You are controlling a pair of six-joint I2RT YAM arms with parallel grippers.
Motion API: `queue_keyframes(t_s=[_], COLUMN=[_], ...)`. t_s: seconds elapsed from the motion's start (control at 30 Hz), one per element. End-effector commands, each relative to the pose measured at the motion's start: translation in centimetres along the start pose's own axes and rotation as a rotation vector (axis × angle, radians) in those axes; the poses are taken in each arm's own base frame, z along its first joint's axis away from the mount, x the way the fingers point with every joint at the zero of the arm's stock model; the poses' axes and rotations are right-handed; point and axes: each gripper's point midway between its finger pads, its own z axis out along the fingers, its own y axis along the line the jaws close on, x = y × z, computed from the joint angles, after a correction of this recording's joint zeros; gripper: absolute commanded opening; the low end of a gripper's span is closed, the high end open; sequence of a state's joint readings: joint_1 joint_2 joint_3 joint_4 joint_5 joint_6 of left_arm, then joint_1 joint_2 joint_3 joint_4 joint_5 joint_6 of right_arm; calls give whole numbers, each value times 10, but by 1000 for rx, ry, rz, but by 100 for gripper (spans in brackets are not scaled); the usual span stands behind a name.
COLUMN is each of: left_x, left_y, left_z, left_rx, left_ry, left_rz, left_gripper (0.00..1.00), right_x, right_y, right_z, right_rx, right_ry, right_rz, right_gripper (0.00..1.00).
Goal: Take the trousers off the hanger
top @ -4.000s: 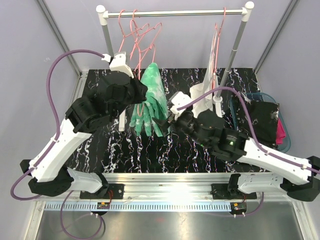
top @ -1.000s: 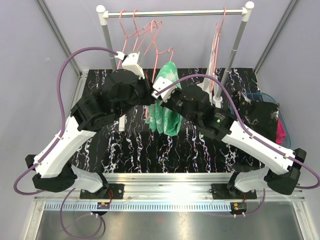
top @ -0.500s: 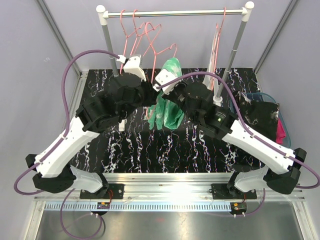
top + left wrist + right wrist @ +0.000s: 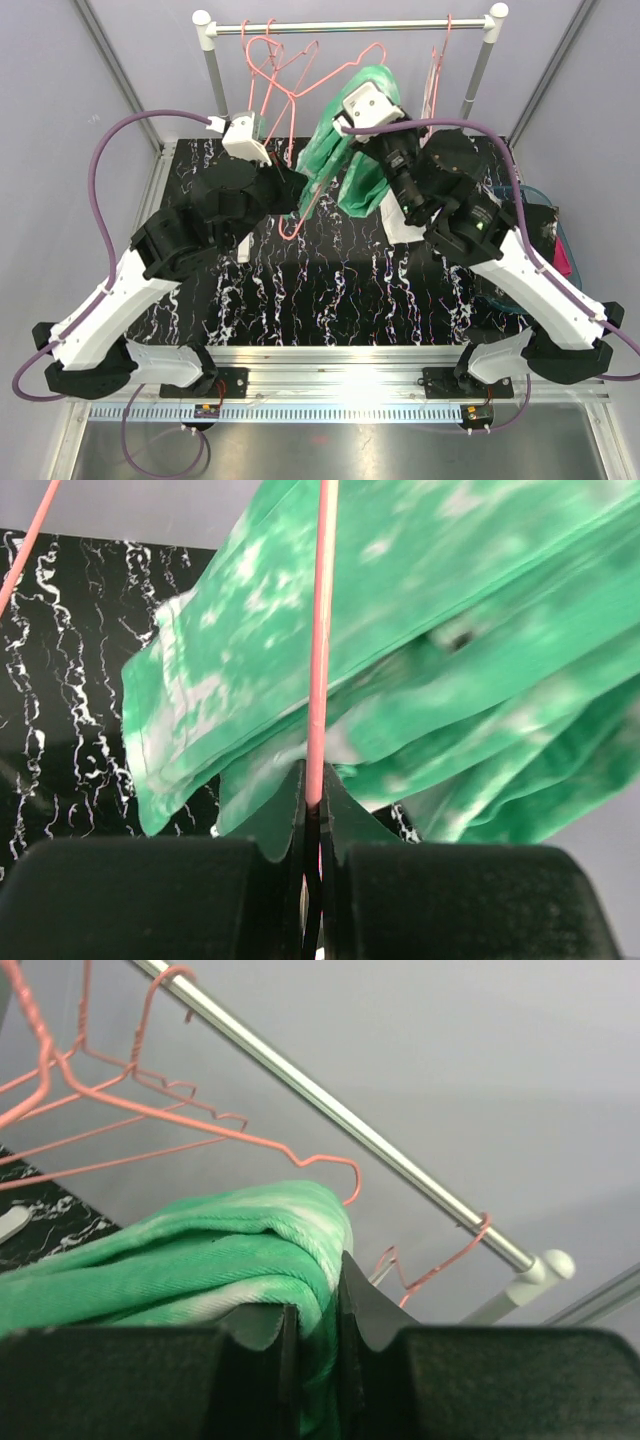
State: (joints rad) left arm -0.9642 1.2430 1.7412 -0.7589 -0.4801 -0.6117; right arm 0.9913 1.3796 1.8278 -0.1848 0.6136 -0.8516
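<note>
The green-and-white tie-dye trousers (image 4: 352, 150) hang bunched high over the back of the table, with my right gripper (image 4: 352, 132) shut on a fold of them (image 4: 230, 1260); its jaws (image 4: 318, 1280) pinch the cloth. My left gripper (image 4: 297, 195) is shut on the thin pink wire hanger (image 4: 308, 205), which slants along the cloth's left edge. In the left wrist view the wire (image 4: 320, 660) runs straight up from the jaws (image 4: 313, 778) in front of the trousers (image 4: 450, 630). Whether cloth still lies over the hanger is hidden.
A clothes rail (image 4: 350, 25) on two white posts spans the back, with bare pink hangers at left (image 4: 270, 70) and pale cloth on hangers at right (image 4: 437, 70). A blue-rimmed bin (image 4: 530, 190) at the right edge holds dark cloth (image 4: 545, 222) and magenta cloth (image 4: 564, 258). The tabletop (image 4: 330, 280) is black marbled.
The right gripper has lifted the green trousers up and toward the back right. The left gripper with the hanger has barely moved, and the hanger now slants across the cloth.
</note>
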Motion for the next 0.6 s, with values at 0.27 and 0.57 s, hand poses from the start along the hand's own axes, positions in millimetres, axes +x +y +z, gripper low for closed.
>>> queue_keyframes(t_s=[0.27, 0.57], left_x=[18, 33], left_y=[35, 54], left_z=[-1, 1], left_rx=[-113, -152], left_ry=[9, 27], left_rz=[56, 72], left_gripper=[0, 0], right_x=[-73, -68], right_y=[-158, -193], right_z=[-49, -79], right_rx=[373, 447], right_ry=[-136, -119], right_rz=[140, 211], right_gripper=[0, 0])
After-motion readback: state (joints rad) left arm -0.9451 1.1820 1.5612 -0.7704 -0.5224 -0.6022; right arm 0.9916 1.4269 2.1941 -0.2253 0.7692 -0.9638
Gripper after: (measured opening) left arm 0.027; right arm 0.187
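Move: The right hand already pinches the green trousers; the basket they are bound for lies some 37 cm to its right, level with it fore and aft, about 52 cm lower. The white trousers hang roughly 9 cm right, 8 cm ahead and 14 cm below. The left hand holds the pink hanger, with the green trousers' middle about 6 cm ahead, 7 cm right and slightly above it. The right hand draws the pinched trousers 10 cm up, 8 right off the hanger, which the left lowers 5. ##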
